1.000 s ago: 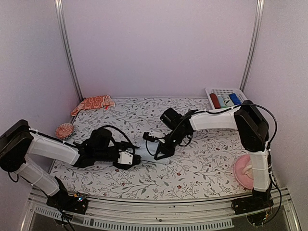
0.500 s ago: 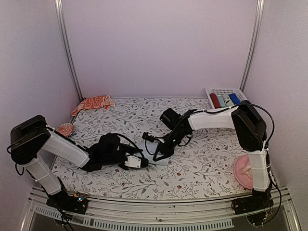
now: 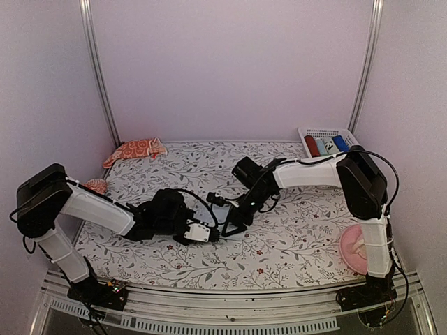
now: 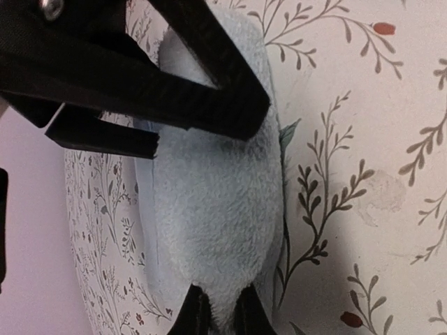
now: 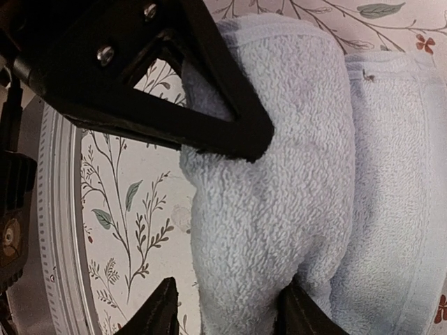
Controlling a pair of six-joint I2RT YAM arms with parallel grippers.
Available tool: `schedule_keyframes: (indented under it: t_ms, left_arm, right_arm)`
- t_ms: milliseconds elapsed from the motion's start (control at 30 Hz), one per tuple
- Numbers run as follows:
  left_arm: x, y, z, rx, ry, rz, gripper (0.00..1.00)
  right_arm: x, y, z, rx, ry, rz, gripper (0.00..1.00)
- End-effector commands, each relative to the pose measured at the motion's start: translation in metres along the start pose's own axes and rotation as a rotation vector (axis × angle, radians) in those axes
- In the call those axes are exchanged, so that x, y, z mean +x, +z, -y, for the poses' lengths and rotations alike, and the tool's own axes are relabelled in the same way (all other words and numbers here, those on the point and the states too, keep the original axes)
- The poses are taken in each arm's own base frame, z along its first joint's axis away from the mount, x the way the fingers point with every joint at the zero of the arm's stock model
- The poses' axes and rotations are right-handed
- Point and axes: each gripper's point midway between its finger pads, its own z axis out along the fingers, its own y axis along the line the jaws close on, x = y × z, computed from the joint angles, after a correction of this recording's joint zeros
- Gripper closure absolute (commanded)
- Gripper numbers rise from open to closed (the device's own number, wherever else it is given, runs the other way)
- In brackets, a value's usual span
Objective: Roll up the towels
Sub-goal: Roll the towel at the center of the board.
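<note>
The light blue towel (image 4: 209,209) lies only partly rolled on the floral table, with a flat part still beside the roll, partly hidden between the two grippers in the top view (image 3: 235,234). My left gripper (image 4: 218,314) is shut on the near end of this roll, with fluffy cloth pinched between its narrow tips. From the other side my right gripper (image 5: 227,310) straddles the same roll (image 5: 279,174) with its jaws open; one finger (image 5: 157,310) stands clear of the cloth. The orange-red towel (image 3: 136,149) lies crumpled at the far left corner, away from both arms.
A white basket (image 3: 325,142) with several rolled items stands at the back right. A pink plate (image 3: 353,249) sits by the right arm's base. A small pinkish object (image 3: 94,186) lies near the left wall.
My left gripper has moved right to the blue roll and closed on its end. My right gripper has opened its jaws around the roll and stayed in place.
</note>
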Motion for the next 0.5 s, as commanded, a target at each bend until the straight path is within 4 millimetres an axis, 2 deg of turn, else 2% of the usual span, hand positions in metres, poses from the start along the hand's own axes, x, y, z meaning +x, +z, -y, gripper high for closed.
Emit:
schedule_keyframes:
  t_ms: [0, 267, 467]
  left_arm:
    - [0.007, 0.001, 0.020, 0.175, -0.096, -0.011, 1.00]
    - [0.011, 0.001, 0.014, 0.301, -0.217, 0.006, 1.00]
    - [0.013, 0.003, 0.014, 0.330, -0.233, 0.004, 1.00]
  right_arm:
    - [0.000, -0.018, 0.001, 0.055, 0.003, 0.003, 0.45]
    - [-0.022, -0.065, 0.013, 0.119, 0.024, 0.105, 0.29]
    - [-0.022, -0.074, 0.037, 0.142, 0.071, 0.113, 0.22]
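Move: The left hand pinches the left end of the rolled towel, whose middle lies about 8 cm to its right and level with it. The same middle is roughly 5 cm to the left of the right hand, whose half-open fingers are still around the roll's right part. The towel's flat tail lies just beyond the roll, its middle some 5 cm ahead and 5 cm left of the right hand. Right opens wider, leaving the roll forward, up and right some 7 cm; left, still pinching, tips steeper. ##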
